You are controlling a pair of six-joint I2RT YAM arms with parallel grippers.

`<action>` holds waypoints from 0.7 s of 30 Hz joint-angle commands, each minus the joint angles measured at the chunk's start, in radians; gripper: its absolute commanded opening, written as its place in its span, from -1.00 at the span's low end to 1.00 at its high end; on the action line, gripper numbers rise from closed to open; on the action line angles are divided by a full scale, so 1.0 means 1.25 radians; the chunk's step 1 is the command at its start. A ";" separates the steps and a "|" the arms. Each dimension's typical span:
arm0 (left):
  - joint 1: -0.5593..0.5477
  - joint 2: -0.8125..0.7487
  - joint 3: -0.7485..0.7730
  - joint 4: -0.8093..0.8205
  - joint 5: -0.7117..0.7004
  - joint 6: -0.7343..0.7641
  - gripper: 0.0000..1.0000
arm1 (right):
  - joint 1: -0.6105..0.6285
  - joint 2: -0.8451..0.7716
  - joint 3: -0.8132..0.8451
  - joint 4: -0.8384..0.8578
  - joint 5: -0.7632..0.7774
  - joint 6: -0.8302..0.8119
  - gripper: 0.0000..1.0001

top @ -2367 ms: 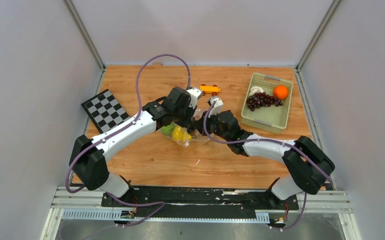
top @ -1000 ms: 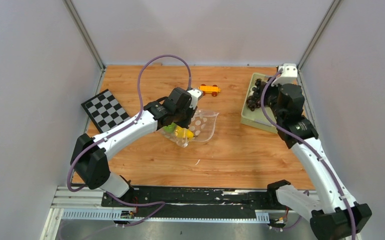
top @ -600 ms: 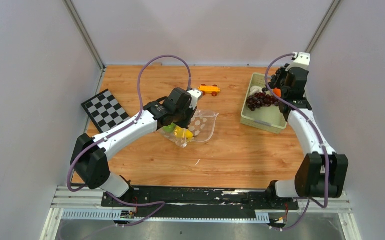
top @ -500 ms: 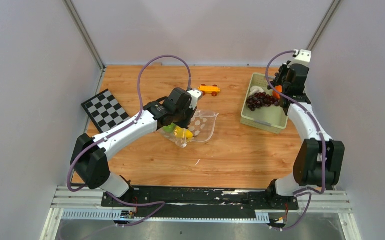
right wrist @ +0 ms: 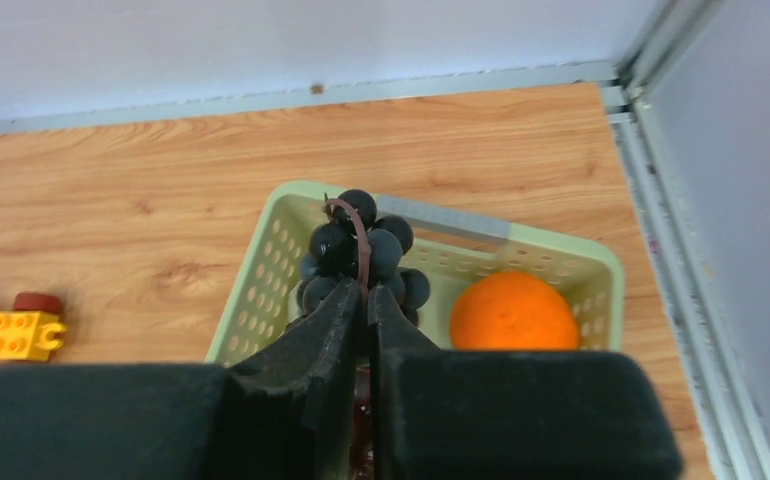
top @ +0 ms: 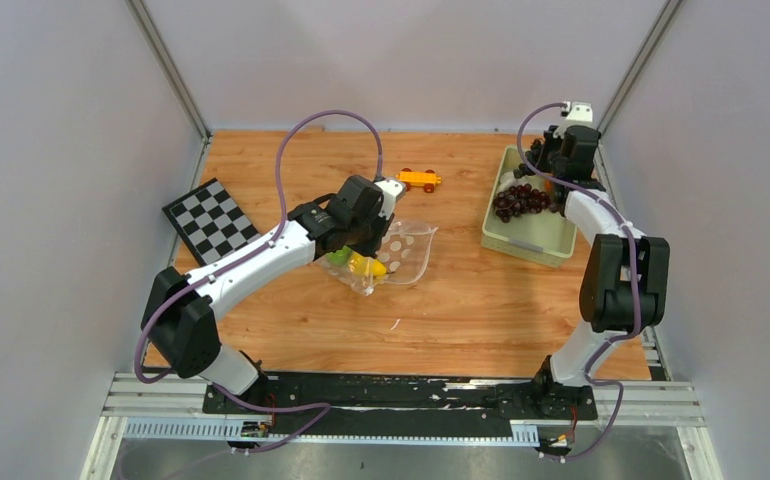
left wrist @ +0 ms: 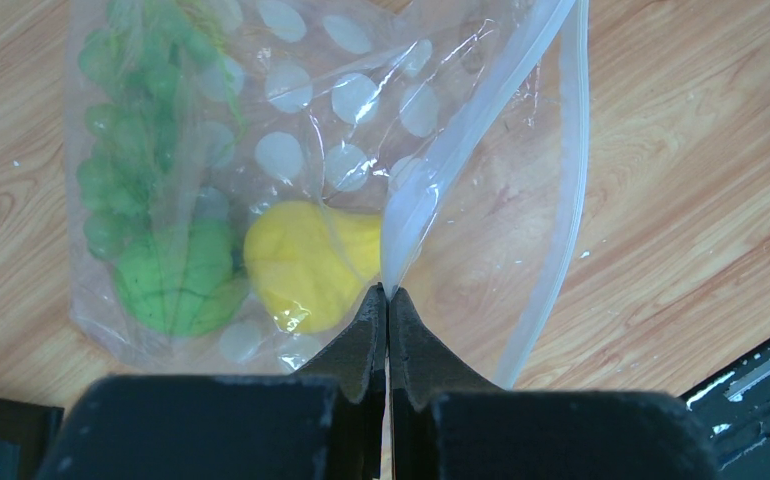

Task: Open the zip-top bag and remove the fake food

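My left gripper is shut on the white zip strip of the clear dotted zip-top bag, which stands open at mid-table. Fake food remains inside: a yellow lemon and green pieces. My right gripper hangs over the pale green basket at the back right, shut on the brown stem of a dark grape bunch. An orange ball lies in the basket beside it. In the top view another grape bunch lies in the basket.
An orange-yellow toy car sits behind the bag, also at the left edge of the right wrist view. A checkerboard lies at the left. Walls close in right behind and beside the basket.
The right arm has swung from beside the bag to above the basket's back end, carrying the dark grape bunch. The left arm and the bag have not moved.
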 commanded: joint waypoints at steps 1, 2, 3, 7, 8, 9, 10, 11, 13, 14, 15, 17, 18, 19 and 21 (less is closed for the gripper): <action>0.006 0.003 0.033 0.002 -0.004 -0.002 -1.00 | 0.000 0.015 0.024 -0.007 -0.118 0.037 -0.70; 0.005 0.002 0.032 0.002 -0.004 -0.002 -1.00 | 0.000 0.013 0.028 -0.025 -0.137 0.045 -0.58; 0.005 0.002 0.033 0.002 -0.004 -0.002 -1.00 | 0.001 0.008 0.033 -0.045 -0.156 0.054 -0.47; 0.006 -0.001 0.033 0.004 0.001 -0.003 -1.00 | 0.013 -0.038 0.016 -0.066 -0.199 0.072 -0.29; 0.006 -0.001 0.033 0.003 0.002 -0.003 -1.00 | 0.017 -0.055 0.006 -0.068 -0.188 0.076 -0.26; 0.006 -0.002 0.033 0.003 0.003 -0.003 -1.00 | 0.020 -0.070 -0.005 -0.072 -0.176 0.082 -0.23; 0.006 -0.003 0.032 0.004 0.004 -0.004 -1.00 | 0.021 -0.093 -0.017 -0.075 -0.172 0.090 -0.22; 0.006 -0.003 0.032 0.004 0.004 -0.005 -1.00 | 0.022 -0.112 -0.030 -0.079 -0.173 0.100 -0.21; 0.005 -0.004 0.033 0.005 0.005 -0.005 -1.00 | 0.026 -0.148 -0.058 -0.081 -0.181 0.119 -0.17; 0.006 -0.004 0.033 0.004 0.006 -0.005 -1.00 | 0.030 -0.167 -0.074 -0.083 -0.186 0.132 -0.15; 0.005 -0.006 0.033 0.004 0.007 -0.004 -1.00 | 0.033 -0.184 -0.088 -0.086 -0.192 0.141 -0.14; 0.005 -0.007 0.033 0.005 0.007 -0.006 -1.00 | 0.047 -0.219 -0.115 -0.099 -0.202 0.162 -0.09; 0.006 -0.005 0.032 0.004 0.008 -0.006 -1.00 | 0.054 -0.237 -0.133 -0.105 -0.206 0.170 -0.08; 0.005 -0.006 0.033 0.005 0.008 -0.006 -1.00 | 0.075 -0.254 -0.147 -0.111 -0.208 0.180 -0.07; 0.006 -0.007 0.032 0.004 0.008 -0.006 -1.00 | 0.106 -0.293 -0.179 -0.110 -0.220 0.199 -0.04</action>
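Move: The right hand holds the black grapes by the stem above the far half of the basket. The basket's middle is about 5 cm back and 13 cm below, straight in line with the hand. Roughly level ahead, the orange sits some 8 cm to the right and the mushroom 4 cm to the left. The red grapes lie about 4 cm back and 2 cm left. From the left hand, the basket is about 16 cm ahead and 31 cm right. Leftward and slightly down at first, the right hand sinks about 2 cm over the basket while its fingers open to let go of the black grapes. It then draws back and up, still going left, towards the bag, ending about 8 cm left and 7 cm back, rolled and swung counter-clockwise some 15 degrees, fingers about half open. ##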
